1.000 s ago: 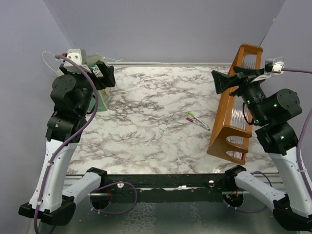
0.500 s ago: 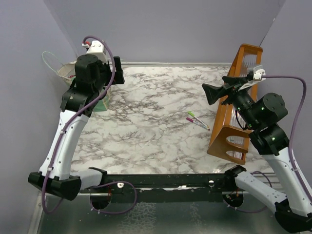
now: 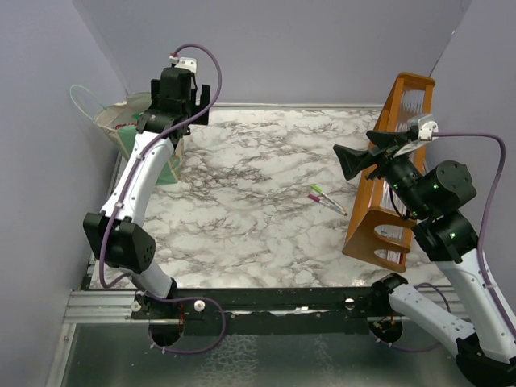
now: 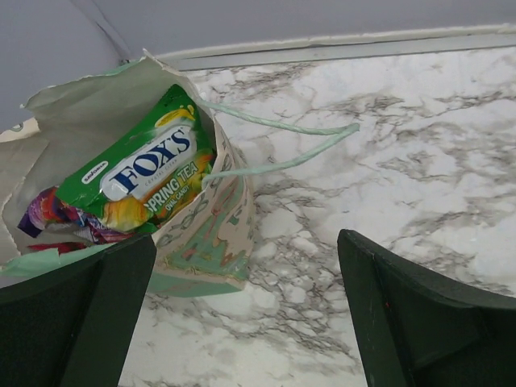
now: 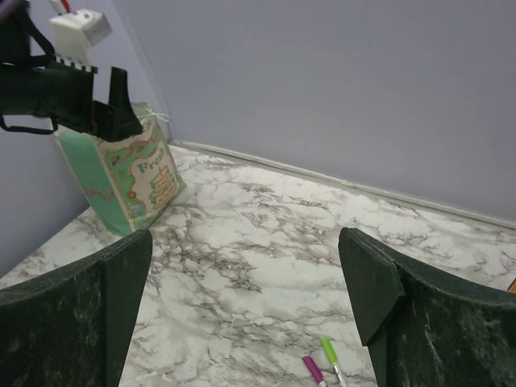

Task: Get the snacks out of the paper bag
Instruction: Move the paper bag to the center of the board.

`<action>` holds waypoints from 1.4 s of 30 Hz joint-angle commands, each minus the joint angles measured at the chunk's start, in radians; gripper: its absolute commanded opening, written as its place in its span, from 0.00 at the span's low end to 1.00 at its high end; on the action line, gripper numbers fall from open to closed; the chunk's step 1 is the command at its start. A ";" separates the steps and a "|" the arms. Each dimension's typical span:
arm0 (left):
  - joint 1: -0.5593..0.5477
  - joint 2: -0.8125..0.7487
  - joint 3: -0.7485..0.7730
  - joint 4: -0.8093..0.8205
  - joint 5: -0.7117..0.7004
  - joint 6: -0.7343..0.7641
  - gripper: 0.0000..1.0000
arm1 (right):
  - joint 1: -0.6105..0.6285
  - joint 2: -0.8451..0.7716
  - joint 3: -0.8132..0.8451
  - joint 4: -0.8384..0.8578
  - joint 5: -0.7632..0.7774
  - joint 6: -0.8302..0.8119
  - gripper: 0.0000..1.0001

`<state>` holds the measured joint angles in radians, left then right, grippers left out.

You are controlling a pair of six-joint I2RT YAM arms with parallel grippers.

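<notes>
The mint-green paper bag [image 3: 164, 168] stands upright in the far-left corner, its mouth open. In the left wrist view, snacks fill the bag [image 4: 201, 242]: a green-yellow packet [image 4: 141, 169] lies on top, with a purple one [image 4: 48, 216] beneath it. My left gripper [image 3: 179, 105] hangs above the bag's right edge, open and empty [image 4: 246, 242]. My right gripper [image 3: 361, 149] is raised over the table's right side, open with nothing between its fingers [image 5: 246, 234]. From there it faces the bag [image 5: 129, 181] and the left gripper [image 5: 101, 109].
A tall orange-brown wooden rack [image 3: 387, 185] leans at the right edge, close behind the right gripper. Two pens, pink and green [image 3: 326, 198], lie on the marble beside it [image 5: 322, 364]. Purple walls close in the back and both sides. Thin loop handles [image 4: 282, 145] trail from the bag.
The left arm has unfolded and reached back, bringing its gripper over the bag. The right gripper has drifted slightly left and lower. Both stayed open.
</notes>
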<state>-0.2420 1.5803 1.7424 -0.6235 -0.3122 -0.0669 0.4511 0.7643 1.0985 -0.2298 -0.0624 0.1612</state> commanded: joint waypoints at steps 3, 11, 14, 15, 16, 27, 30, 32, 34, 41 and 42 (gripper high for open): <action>0.008 0.106 0.025 0.158 -0.120 0.198 0.96 | 0.008 -0.006 -0.005 0.036 -0.014 -0.005 0.99; 0.026 0.231 0.119 0.224 -0.110 0.248 0.75 | 0.008 0.015 -0.010 0.044 -0.030 0.015 0.99; 0.031 0.265 0.153 0.202 -0.073 0.242 0.68 | 0.008 0.018 -0.012 0.047 -0.039 0.024 0.99; 0.031 0.277 0.167 0.189 -0.074 0.235 0.61 | 0.008 0.018 -0.012 0.049 -0.041 0.025 0.99; 0.030 0.287 0.186 0.168 -0.068 0.228 0.52 | 0.008 0.017 -0.013 0.050 -0.044 0.027 0.99; 0.018 0.167 0.180 -0.004 0.017 0.066 0.00 | 0.007 0.006 -0.043 0.064 -0.055 0.044 0.99; -0.004 0.070 0.105 -0.021 0.050 0.039 0.00 | 0.008 -0.001 -0.063 0.081 -0.054 0.048 0.99; -0.005 0.006 0.036 -0.019 0.111 0.007 0.00 | 0.008 0.001 -0.074 0.089 -0.056 0.051 0.99; -0.006 -0.058 -0.044 -0.003 0.190 -0.037 0.00 | 0.007 0.005 -0.081 0.095 -0.064 0.057 0.99; -0.029 -0.184 -0.214 0.082 0.581 -0.225 0.00 | 0.008 0.022 -0.087 0.103 -0.087 0.076 0.99; -0.044 -0.191 -0.224 0.099 0.622 -0.258 0.00 | 0.008 0.023 -0.089 0.106 -0.090 0.081 0.99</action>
<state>-0.2424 1.4307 1.5513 -0.6262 0.0090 -0.1612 0.4519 0.7830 1.0157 -0.1677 -0.1162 0.2176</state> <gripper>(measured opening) 0.019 0.993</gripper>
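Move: The paper bag's near handle, a pale green cord loop, stands out between the left hand's open fingers, about 9 cm ahead, 2 cm left and 4 cm below the hand. The bag itself has its middle roughly 8 cm ahead, 13 cm left and 17 cm down; the Fox's packet in its mouth is some 9 cm ahead, 12 cm left and 8 cm below. From the right hand, that handle lies about 27 cm ahead, 45 cm left and 12 cm below. Forward and a little down, the left hand reaches about 9 cm to the handle cord and shuts its wide-open fingers, pinching the cord at the fingertips. It then reverses, pulling the handle back some 13 cm and about 6 cm right, its left side rolling down and the wrist turning clockwise. The open right hand, clear of the bag, sinks about 3 cm. ##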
